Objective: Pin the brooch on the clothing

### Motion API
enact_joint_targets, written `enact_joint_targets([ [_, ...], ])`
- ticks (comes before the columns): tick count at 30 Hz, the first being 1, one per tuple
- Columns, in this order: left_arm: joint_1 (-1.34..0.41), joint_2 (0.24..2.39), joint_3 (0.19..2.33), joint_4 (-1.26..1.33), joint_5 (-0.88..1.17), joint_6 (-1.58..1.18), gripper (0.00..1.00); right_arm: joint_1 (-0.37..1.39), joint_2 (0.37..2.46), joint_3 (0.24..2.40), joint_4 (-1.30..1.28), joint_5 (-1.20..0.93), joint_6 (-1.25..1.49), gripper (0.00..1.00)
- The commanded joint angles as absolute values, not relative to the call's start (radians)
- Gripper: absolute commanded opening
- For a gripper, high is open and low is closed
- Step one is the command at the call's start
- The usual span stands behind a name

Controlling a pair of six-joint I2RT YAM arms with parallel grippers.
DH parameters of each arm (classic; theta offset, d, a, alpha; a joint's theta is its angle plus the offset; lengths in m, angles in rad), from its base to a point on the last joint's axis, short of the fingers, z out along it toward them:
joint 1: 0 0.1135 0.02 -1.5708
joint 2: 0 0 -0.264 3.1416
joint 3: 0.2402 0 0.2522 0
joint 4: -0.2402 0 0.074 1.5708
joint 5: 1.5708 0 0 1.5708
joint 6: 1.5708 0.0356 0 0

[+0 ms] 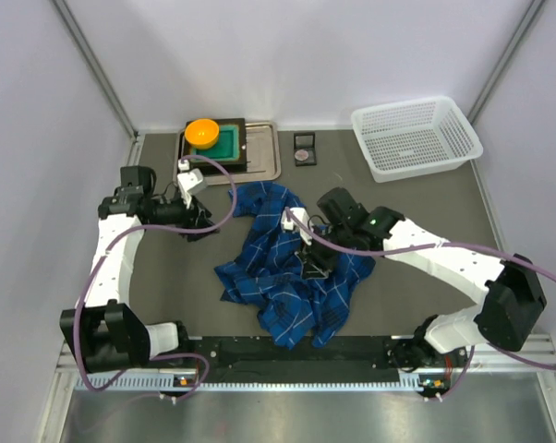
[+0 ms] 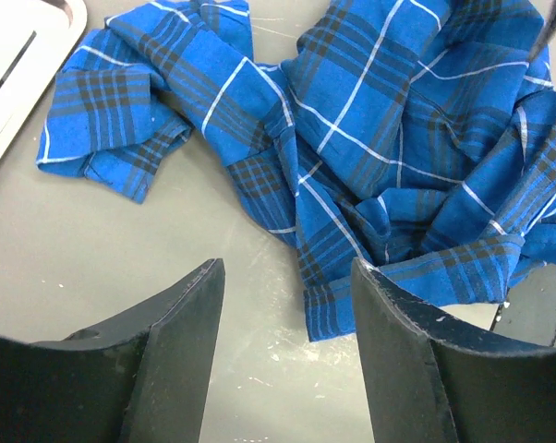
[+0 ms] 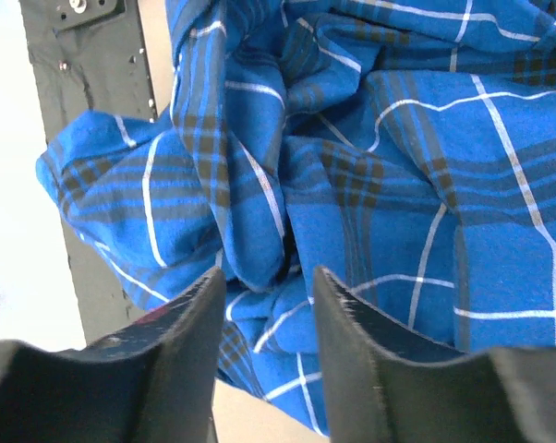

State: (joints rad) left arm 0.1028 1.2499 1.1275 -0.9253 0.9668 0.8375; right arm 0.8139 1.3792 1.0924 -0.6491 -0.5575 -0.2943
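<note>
The clothing is a blue plaid shirt lying crumpled in the middle of the table. The brooch is a small dull round disc in a little dark case at the back, far from both grippers. My left gripper hovers at the shirt's left edge. In the left wrist view this gripper is open over bare table, with a shirt hem just inside its right finger. My right gripper hovers over the shirt's middle. It stands open, with a fold of the clothing below its tips.
A metal tray at the back left holds a green block and an orange round dish. A white mesh basket stands at the back right. A dark base rail runs along the near edge under the shirt's lower end.
</note>
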Motion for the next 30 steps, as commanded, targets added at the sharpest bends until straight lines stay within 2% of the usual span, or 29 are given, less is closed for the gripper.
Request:
enact_joint_targets([
  [1,0.169,1.239,1.082,-0.859,1.063,0.808,0.62,0.871,1.390,1.106,-0.568,-0.492,-0.298,0.38],
  [7,0.215,1.253,1.072,-0.882,1.080,0.848,0.62,0.899,1.401,1.083,-0.571,-0.511,-0.295,0.33],
  [10,0.225,1.269,1.071,-0.899,1.074,0.873,0.62,0.911,1.390,1.062,-0.572,-0.534,-0.291,0.35],
  [15,0.229,1.285,1.062,-0.902,1.066,0.884,0.63,0.936,1.405,1.035,-0.568,-0.468,-0.299,0.44],
  [18,0.229,1.290,1.054,-0.913,1.071,0.910,0.64,0.937,1.437,1.043,-0.552,-0.398,-0.295,0.42],
  [19,0.229,1.292,1.048,-0.917,1.066,0.910,0.64,0.937,1.446,1.048,-0.549,-0.379,-0.290,0.41],
  [21,0.229,1.293,1.046,-0.931,1.057,0.931,0.64,0.937,1.457,1.067,-0.554,-0.315,-0.272,0.17],
  [22,0.229,1.293,1.042,-0.954,1.045,0.949,0.64,0.937,1.451,1.077,-0.561,-0.290,-0.247,0.01],
  [26,0.229,1.273,1.042,-0.979,1.025,1.051,0.64,0.934,1.327,1.104,-0.624,-0.122,-0.296,0.00],
  [30,0.216,1.272,1.052,-1.025,1.072,1.224,0.64,0.856,1.143,1.156,-0.663,-0.011,-0.402,0.00],
])
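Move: The raised fold of clothing I want lies about 5 cm below my right hand, 1 cm back and 1 cm to its left. Counted from that hand, the garment's left flap is some 20 cm left and 3 cm back, its front hem 16 cm back and 2 cm left, and the far sleeve end 19 cm forward and 13 cm left. From my left hand the fold is roughly 24 cm right, 11 cm back and 10 cm lower. I sink my right hand about 5 cm onto the clothing, easing back a couple of cm and then forward again, my fingers tipping some 10 degrees steeper. There I shut the half-open fingers and pinch the fold, then pull it up about 2 cm while going forward and right. My left hand stays open and empty, shifting about 3 cm left and 3 cm down, beside the garment. ##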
